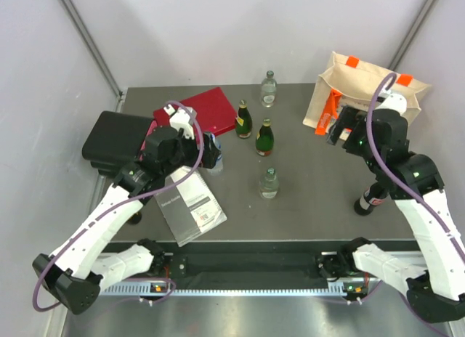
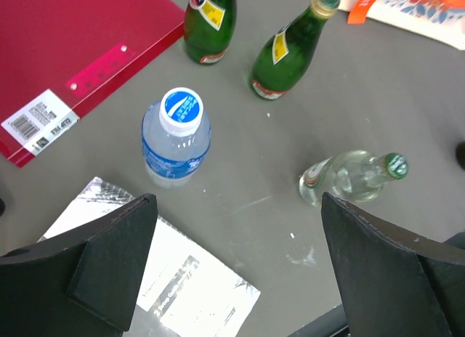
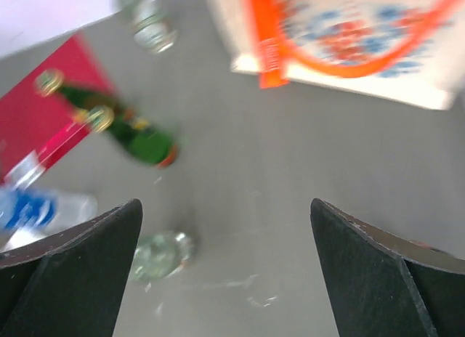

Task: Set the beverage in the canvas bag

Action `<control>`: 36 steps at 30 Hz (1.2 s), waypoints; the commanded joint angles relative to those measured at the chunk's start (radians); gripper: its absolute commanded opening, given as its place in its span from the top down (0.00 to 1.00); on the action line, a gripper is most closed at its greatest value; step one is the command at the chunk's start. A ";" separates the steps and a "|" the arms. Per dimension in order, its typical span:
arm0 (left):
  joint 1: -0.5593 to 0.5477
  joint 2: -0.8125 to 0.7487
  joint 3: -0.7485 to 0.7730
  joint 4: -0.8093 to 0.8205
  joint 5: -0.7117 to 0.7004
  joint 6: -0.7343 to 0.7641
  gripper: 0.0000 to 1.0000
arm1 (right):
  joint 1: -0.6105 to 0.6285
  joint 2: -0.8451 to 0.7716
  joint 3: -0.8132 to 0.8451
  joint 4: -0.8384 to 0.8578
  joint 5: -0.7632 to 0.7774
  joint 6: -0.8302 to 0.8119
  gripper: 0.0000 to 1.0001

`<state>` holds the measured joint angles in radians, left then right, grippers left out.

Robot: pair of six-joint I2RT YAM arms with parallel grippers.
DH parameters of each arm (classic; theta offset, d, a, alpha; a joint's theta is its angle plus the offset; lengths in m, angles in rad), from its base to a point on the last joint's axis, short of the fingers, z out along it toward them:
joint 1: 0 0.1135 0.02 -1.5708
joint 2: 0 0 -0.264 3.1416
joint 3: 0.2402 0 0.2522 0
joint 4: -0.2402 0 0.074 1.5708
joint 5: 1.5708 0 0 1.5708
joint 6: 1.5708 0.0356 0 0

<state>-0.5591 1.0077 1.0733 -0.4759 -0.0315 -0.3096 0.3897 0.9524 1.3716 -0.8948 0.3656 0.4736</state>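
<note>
The beige canvas bag (image 1: pixel 361 86) with orange handles stands at the back right; its floral side (image 3: pixel 349 46) shows in the right wrist view. Several beverage bottles stand mid-table: two green ones (image 1: pixel 243 119) (image 1: pixel 265 138), a clear glass one (image 1: pixel 269 183) and another clear one (image 1: pixel 269 88) farther back. A blue-capped water bottle (image 2: pixel 176 137) stands just ahead of my left gripper (image 2: pixel 240 257), which is open and holds nothing. My right gripper (image 3: pixel 225 264) hovers open and holding nothing beside the bag, above bare table, with the clear bottle (image 3: pixel 156 256) near its left finger.
A red folder (image 1: pixel 207 108) and a black case (image 1: pixel 112 137) lie at the back left. A white booklet (image 1: pixel 190 206) lies near the front under the left arm. A dark bottle (image 1: pixel 369 199) stands by the right arm's elbow.
</note>
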 commanded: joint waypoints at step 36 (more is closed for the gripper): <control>-0.002 -0.113 -0.164 0.134 0.008 0.021 0.02 | -0.284 -0.124 -0.345 -0.096 0.420 0.103 0.41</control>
<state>-0.5591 0.8909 0.9146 -0.4004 -0.0299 -0.2932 0.1303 0.8402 1.0405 -1.1183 0.8032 0.6460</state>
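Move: The red-capped dark bottle stands about 14 cm to the right of the right hand and 8 cm back, its middle some 21 cm lower. The canvas bag is roughly 23 cm ahead and 17 cm right of that hand. The water bottle waits about 6 cm ahead of the left hand, 1 cm right and 13 cm below; from the left hand, the clear green-capped bottle is 19 cm right and 2 cm back, the nearer green bottle 12 cm ahead and 17 cm right. Towards the red-capped dark bottle the right hand swings right about 15 cm, away from the bag, then sinks about 11 cm and draws back 8, turning some 40 degrees clockwise and tipping down; its fingers close by about a third around the cap, with no contact visible. The left hand, wide open, dips, partly rises and settles 2 cm lower by the water bottle. ##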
